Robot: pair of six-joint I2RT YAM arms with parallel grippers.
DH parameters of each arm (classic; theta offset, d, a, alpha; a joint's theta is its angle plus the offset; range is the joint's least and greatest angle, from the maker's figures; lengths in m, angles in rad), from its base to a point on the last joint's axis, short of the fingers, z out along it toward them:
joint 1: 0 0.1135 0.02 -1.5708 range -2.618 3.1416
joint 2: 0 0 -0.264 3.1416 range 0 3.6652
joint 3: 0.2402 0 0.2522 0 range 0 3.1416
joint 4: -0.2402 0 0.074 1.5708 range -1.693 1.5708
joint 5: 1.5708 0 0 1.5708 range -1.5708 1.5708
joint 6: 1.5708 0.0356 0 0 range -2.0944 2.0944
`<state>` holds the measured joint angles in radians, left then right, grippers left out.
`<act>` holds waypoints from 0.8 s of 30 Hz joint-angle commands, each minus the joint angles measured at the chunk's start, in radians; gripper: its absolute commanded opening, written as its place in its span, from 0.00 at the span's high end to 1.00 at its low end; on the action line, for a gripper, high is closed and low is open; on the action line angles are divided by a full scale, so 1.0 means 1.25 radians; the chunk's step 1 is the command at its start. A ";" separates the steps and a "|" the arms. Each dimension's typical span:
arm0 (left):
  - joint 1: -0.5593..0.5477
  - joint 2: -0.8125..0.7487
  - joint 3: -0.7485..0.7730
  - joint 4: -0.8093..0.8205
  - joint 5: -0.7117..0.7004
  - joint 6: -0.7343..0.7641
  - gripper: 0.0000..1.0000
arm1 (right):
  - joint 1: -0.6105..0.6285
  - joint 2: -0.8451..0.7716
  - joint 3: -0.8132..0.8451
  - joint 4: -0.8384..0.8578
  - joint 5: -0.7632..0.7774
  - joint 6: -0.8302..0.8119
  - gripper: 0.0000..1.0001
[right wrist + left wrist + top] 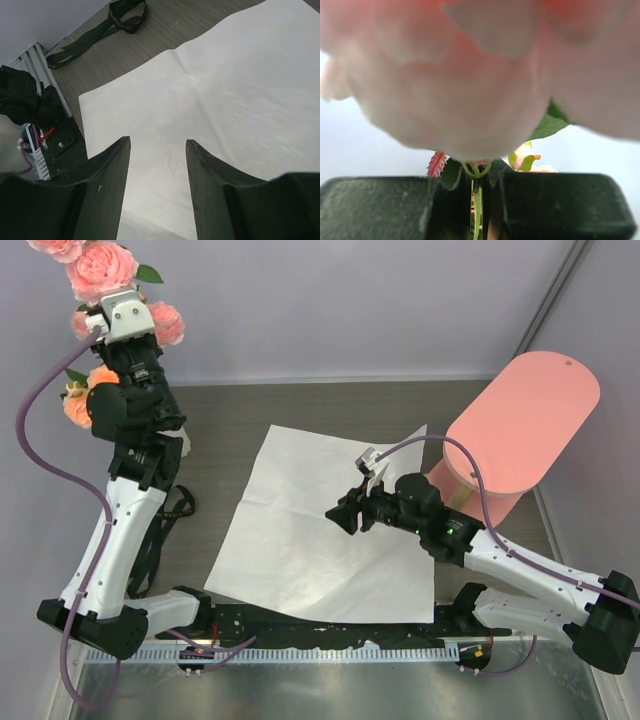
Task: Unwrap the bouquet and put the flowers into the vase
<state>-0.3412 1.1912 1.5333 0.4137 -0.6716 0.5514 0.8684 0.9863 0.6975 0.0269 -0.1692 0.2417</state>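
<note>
My left gripper (104, 298) is raised high at the far left, shut on a thin green stem (478, 200) of the flowers (100, 270). Pink roses crowd round the gripper, and a peach one (78, 408) hangs lower beside the arm. A blurred pink bloom (445, 75) fills the left wrist view. The white wrapping paper (330, 530) lies spread flat mid-table. My right gripper (340, 515) hovers over it, open and with nothing between its fingers (107, 170). A white sliver (181, 445) beside the left arm could be the vase; I cannot tell.
A black ribbon (165, 530) lies loose on the table left of the paper, also in the right wrist view as a ribbon (120, 17). A big pink oval stand (525, 420) occupies the back right. The arm bases and a black rail line the near edge.
</note>
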 commanded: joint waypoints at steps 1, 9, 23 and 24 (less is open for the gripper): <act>0.021 0.013 -0.004 0.063 0.018 -0.039 1.00 | 0.002 -0.001 0.026 0.019 0.014 -0.007 0.46; 0.058 0.025 -0.037 0.075 0.007 -0.073 1.00 | 0.004 0.010 0.031 0.018 0.015 -0.009 0.46; 0.148 0.052 -0.185 0.150 0.005 -0.176 1.00 | 0.002 0.029 0.032 0.019 0.008 -0.004 0.46; 0.149 0.056 -0.187 0.151 0.000 -0.182 1.00 | 0.002 0.031 0.031 0.019 0.008 -0.006 0.46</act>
<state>-0.1772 1.2400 1.3205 0.5014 -0.6613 0.3878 0.8684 1.0218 0.6975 0.0196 -0.1654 0.2413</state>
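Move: The vase, mostly hidden under the left arm, stands roughly 8 cm ahead of the left hand and 6 cm to its left, its middle about 48 cm below. The black ribbon lies some 17 cm back, 7 cm left and 60 cm below; the white wrapping paper's middle is 14 cm back, 29 cm right and as low. From the right hand the vase is some 20 cm ahead, 41 cm left and 10 cm below. Down, forward and a little left, the left hand carries the flower it still pinches by the stem towards the vase, starting mostly forward and then sinking ever faster, about 8 cm down and 5 cm out in all. The fingers keep their closed grip, blooms just above them, while the wrist tips down only slightly. ##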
